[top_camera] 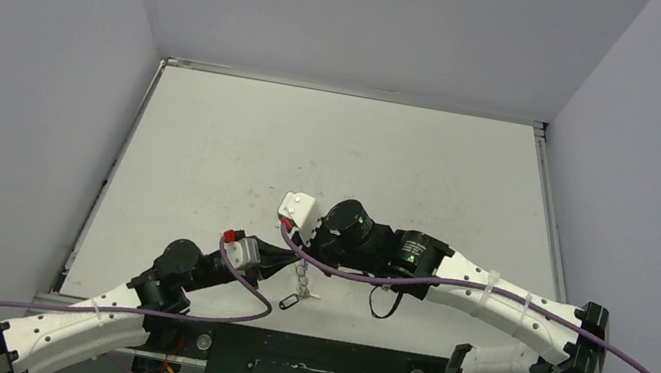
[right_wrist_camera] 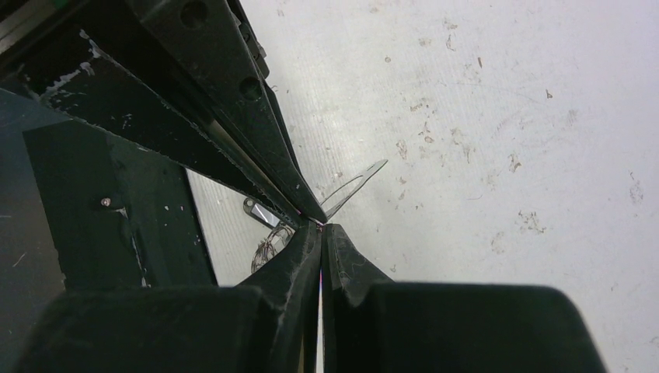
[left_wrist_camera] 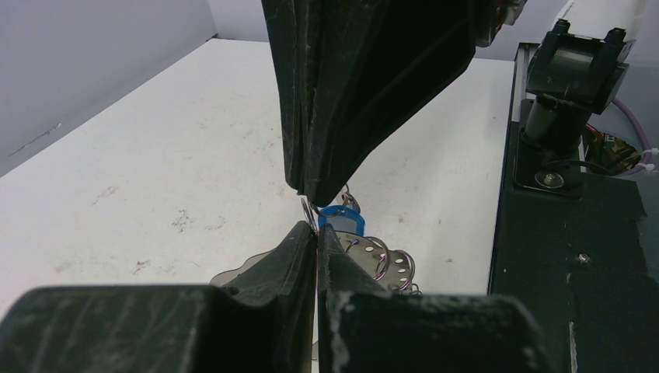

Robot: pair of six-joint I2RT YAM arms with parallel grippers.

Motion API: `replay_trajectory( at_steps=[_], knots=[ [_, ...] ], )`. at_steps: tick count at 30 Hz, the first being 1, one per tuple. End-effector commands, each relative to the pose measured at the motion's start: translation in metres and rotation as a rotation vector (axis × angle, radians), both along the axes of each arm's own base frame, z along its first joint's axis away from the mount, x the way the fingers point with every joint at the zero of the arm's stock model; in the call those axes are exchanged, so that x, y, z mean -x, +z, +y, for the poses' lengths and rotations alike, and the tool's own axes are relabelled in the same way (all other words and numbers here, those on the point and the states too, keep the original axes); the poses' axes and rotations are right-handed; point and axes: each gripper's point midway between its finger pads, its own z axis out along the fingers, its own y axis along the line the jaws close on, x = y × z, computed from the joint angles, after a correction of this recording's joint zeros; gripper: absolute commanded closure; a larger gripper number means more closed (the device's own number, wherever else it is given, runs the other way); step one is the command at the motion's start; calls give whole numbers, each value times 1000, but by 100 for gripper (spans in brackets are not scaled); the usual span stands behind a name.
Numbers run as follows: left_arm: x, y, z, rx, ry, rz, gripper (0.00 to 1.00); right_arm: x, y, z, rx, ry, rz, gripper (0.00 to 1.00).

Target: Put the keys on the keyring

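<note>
My two grippers meet tip to tip well above the table near its front edge. The left gripper (top_camera: 287, 257) (left_wrist_camera: 317, 230) is shut on a thin wire loop (left_wrist_camera: 308, 213). The right gripper (top_camera: 300, 247) (right_wrist_camera: 321, 227) comes in from above and is shut on the same loop. Right behind the loop hangs the blue-headed key (left_wrist_camera: 342, 222). The pale grey keyring (left_wrist_camera: 386, 263), with small holes and wire loops at its rim, lies below it and shows edge-on (right_wrist_camera: 356, 183) in the right wrist view. A dark-rimmed key tag (right_wrist_camera: 260, 211) hangs under the left fingers.
The bundle of loops and keys (top_camera: 297, 287) hangs from the fingertips above the white table (top_camera: 333, 146). A black base strip (top_camera: 316, 367) runs along the near edge. Grey walls close in the table on the left, back and right.
</note>
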Motion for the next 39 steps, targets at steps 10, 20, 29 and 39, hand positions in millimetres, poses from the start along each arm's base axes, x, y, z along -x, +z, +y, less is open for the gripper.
replay_trajectory(
  at_steps=[10, 20, 29, 39],
  knots=[
    [1, 26, 1, 63, 0, -39, 100, 1, 36, 10, -121, 4, -29, 100],
    [0, 26, 2, 58, 7, -37, 100, -10, 26, -4, -102, -96, -34, 100],
    [0, 29, 22, 21, 78, -45, 100, -48, -1, -58, -167, -359, 79, 74],
    [3, 35, 37, 17, 118, -58, 100, -54, -89, -80, -169, -581, 385, 44]
  ],
)
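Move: The right hand has the blue-tagged keys at its fingertips, the tag about 4 cm below and 1 cm back. The ring gripped by the left fingers lies level fore and aft, some 1 cm left and 1 cm below; its metal plate hangs straight under, about 6 cm down, the black tag roughly 5 cm back and 12 cm down. From the left hand, the blue tag is 1 cm right, 1 cm back, 3 cm below. Right hand opens, swinging about 9 cm right, forward, then down, freeing the blue-tagged keys; left hand eases left. ##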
